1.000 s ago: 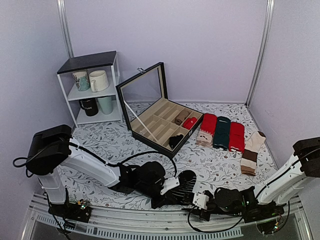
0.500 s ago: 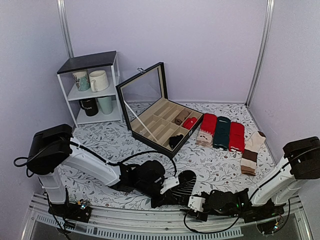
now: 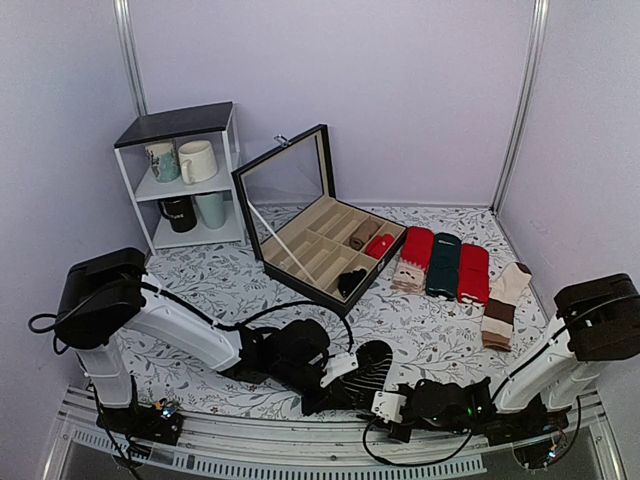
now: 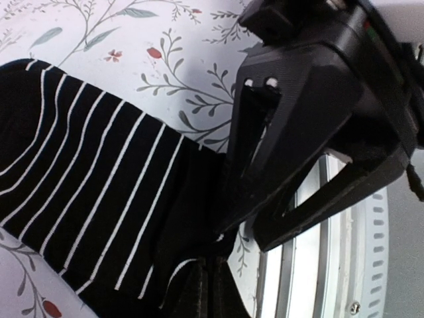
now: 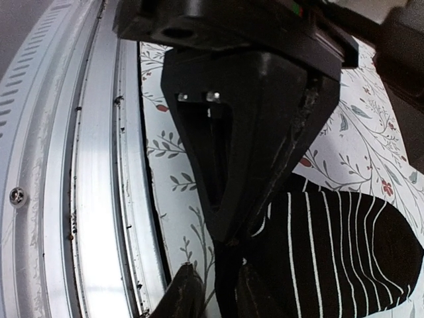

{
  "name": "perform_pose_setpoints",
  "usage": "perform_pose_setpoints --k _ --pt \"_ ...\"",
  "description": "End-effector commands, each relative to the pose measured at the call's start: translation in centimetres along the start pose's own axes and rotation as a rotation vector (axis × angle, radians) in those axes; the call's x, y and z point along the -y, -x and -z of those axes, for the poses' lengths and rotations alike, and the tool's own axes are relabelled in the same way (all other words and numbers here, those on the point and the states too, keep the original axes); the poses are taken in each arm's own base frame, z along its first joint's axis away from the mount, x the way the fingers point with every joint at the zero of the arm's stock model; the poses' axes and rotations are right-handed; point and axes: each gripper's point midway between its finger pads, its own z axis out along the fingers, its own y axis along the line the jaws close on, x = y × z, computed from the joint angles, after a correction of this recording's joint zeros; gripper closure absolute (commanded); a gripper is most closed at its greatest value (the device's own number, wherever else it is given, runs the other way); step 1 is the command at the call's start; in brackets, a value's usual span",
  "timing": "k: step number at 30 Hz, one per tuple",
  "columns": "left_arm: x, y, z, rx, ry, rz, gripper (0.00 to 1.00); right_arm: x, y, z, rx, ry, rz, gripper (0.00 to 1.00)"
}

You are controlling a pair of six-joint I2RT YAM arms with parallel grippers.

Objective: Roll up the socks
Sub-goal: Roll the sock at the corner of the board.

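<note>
The black socks (image 3: 372, 362) with thin white stripes lie flat on the flowered cloth near the front edge. My left gripper (image 3: 335, 385) sits at their near end. In the left wrist view its fingers (image 4: 211, 285) are shut on the bunched edge of the socks (image 4: 86, 172). My right gripper (image 3: 392, 410) faces it from the right, low over the cloth. In the right wrist view the right gripper (image 5: 216, 271) is open, and the dark edge of the socks (image 5: 331, 252) stands between its fingers, with a gap on the left side.
An open black box (image 3: 320, 240) with compartments and rolled socks stands behind. Red and green socks (image 3: 445, 262) and cream-and-brown socks (image 3: 505, 300) lie at the right. A white shelf (image 3: 185, 180) with mugs is at the back left. A metal rail (image 3: 250, 455) runs along the near edge.
My right gripper has slid left along the near edge up to the socks, and its jaws have narrowed. The left arm and the socks have stayed put.
</note>
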Motion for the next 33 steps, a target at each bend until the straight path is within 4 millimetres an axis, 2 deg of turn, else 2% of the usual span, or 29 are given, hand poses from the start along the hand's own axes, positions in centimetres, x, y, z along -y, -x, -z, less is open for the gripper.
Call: perform_pose_setpoints --k 1,5,9,12,15,18,21,24,27,31,33 --pt "-0.8 -8.5 -0.5 -0.269 0.011 0.100 1.00 0.6 -1.5 -0.7 -0.064 0.007 -0.054 0.82" --pt "-0.9 -7.9 -0.2 -0.241 0.023 0.081 1.00 1.0 -2.8 -0.7 -0.110 0.002 -0.126 0.93" --pt "-1.4 -6.1 0.4 -0.174 0.070 0.027 0.98 0.9 -4.1 -0.5 -0.150 0.031 -0.231 0.96" --pt "-2.1 -3.6 1.4 -0.094 0.141 -0.038 0.92 0.4 -4.9 -0.4 -0.186 0.072 -0.316 0.97" --pt "-3.0 -0.3 3.2 0.016 0.259 -0.140 0.86 -0.3 -5.4 0.1 -0.218 0.115 -0.392 0.97" --pt "-2.7 2.9 5.5 0.148 0.354 -0.269 0.83 -0.7 -5.9 0.4 -0.248 0.140 -0.463 0.97" --pt "-1.6 4.3 7.4 0.249 0.409 -0.414 0.81 -1.0 -6.4 0.7 -0.284 0.158 -0.542 0.97" --pt "0.1 3.8 7.7 0.287 0.370 -0.511 0.77 -1.1 -7.1 1.0 -0.318 0.176 -0.634 0.97" --pt "1.3 2.5 7.1 0.284 0.316 -0.552 0.77 -1.2 -7.7 1.1 -0.352 0.193 -0.726 0.97" --pt "1.3 0.8 5.5 0.239 0.312 -0.577 0.77 -1.4 -8.4 1.3 -0.396 0.222 -0.823 0.97" --pt "0.8 0.7 5.1 0.230 0.351 -0.597 0.76 -1.8 -8.7 1.3 -0.420 0.241 -0.856 0.97"
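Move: The striped black sock's middle lies about 5 cm ahead of the left gripper and 3 cm to its right, roughly 1 cm lower. From the right gripper it is about 5 cm straight ahead and 1 cm lower, with the sock's near end between that gripper's part-open fingers. The compartment box is centred some 36 cm ahead of the right gripper and 5 cm to its left; the folded red sock stands about 34 cm ahead and 13 cm to its right. Close the right gripper on the sock's near end while easing about 1 cm forward, then keep the pinch and roll that wrist some 40 degrees, its top turning forward, to roll the end over. Meanwhile open the left fingers partway, let go, and lift clear up, forward and left; then come back and sink slightly, ending about 5 cm up and 4 cm left, the wrist rolled back. ##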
